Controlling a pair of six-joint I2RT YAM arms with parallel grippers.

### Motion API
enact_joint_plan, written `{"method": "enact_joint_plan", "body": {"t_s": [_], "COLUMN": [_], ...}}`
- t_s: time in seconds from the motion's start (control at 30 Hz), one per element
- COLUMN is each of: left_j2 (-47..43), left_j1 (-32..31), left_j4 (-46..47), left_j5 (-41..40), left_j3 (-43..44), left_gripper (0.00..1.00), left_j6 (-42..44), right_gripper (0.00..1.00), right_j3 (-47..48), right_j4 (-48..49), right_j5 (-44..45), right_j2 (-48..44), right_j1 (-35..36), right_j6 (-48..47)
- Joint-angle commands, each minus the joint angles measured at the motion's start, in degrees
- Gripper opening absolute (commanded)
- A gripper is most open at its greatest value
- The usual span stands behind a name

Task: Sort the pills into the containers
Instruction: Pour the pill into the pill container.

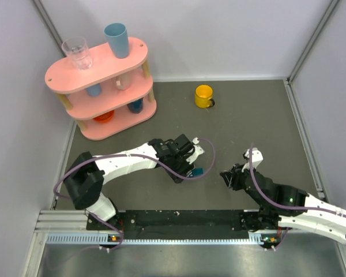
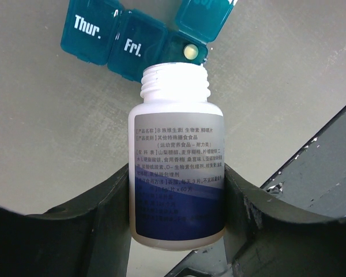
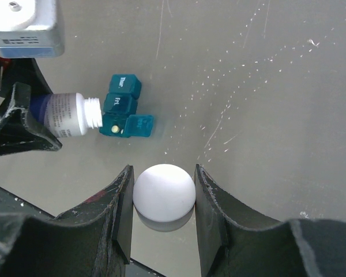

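Observation:
My left gripper is shut on an uncapped white bottle with a grey and blue label. The bottle's mouth points at the teal pill box, the containers, which lies on the table. Two lids marked "Thur." and "Fri." are down. The end compartment stands open with one pale pill in it. In the right wrist view the same pill box and bottle lie ahead to the left. My right gripper is shut on the round white bottle cap, well above the table. Seen from above, the left gripper hovers beside the pill box and the right gripper is to its right.
A yellow mug stands at the back centre. A pink three-tier shelf with a glass, a blue cup and other cups fills the back left corner. Grey walls close in the dark table on three sides.

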Motion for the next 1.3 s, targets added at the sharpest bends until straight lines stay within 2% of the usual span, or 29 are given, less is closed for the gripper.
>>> {"method": "enact_joint_plan", "body": {"t_s": [0.0,0.43,0.6,0.8,1.0,1.13,1.27], "left_j2": [-5.6,-20.1,-21.3,-27.9,-41.9,-56.5,-66.0], "left_j1": [-0.1,0.0,0.0,-0.1,-0.2,-0.2,-0.2], "left_j4": [5.7,19.1,21.3,30.4,43.1,53.2,61.0], "left_j5": [-0.7,-1.9,-1.0,-0.4,-0.1,-0.8,-2.6], "left_j3": [-4.0,-16.8,-19.1,-24.4,-30.7,-35.5,-35.8], "left_gripper": [0.0,0.0,0.0,0.0,0.0,0.0,0.0], "left_j6": [-1.0,-3.8,-4.9,-6.8,-5.7,-3.0,-0.2], "right_gripper": [0.0,0.0,0.0,0.0,0.0,0.0,0.0], "right_j3": [1.8,5.3,6.6,7.1,7.3,7.6,8.3], "right_j4": [1.2,-0.3,-0.4,-0.6,-0.8,-1.0,-0.9], "right_j5": [0.3,1.5,2.3,3.9,4.1,4.2,4.3], "right_j2": [0.9,3.0,4.9,5.4,5.4,5.2,5.2], "right_j1": [-0.4,-0.5,-0.4,-0.5,-0.6,-0.8,-0.9], "right_j6": [-0.3,-1.2,-1.4,-2.4,-3.1,-3.3,-4.1]}}
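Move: The pill container lies on the table about 4 cm ahead of the left hand, 4 cm to its right and 5 cm below it, just past the mouth of the tipped bottle this hand holds. The container's open lid is some 3 cm ahead and 7 cm right. The white cap in the right gripper is roughly 14 cm right, 2 cm back and 7 cm higher. From the right hand, the container is about 6 cm ahead, 10 cm left and 12 cm below. The white pill bottle, still pinched by the left fingers, is tipped back from pouring to mouth-up, turning about 65 degrees until the fingers point nearly level, forward and right. It goes slowly at first, easing a centimetre or so left and back, then is whisked up and away from the container, about 16 cm in all, the grip unchanged. ##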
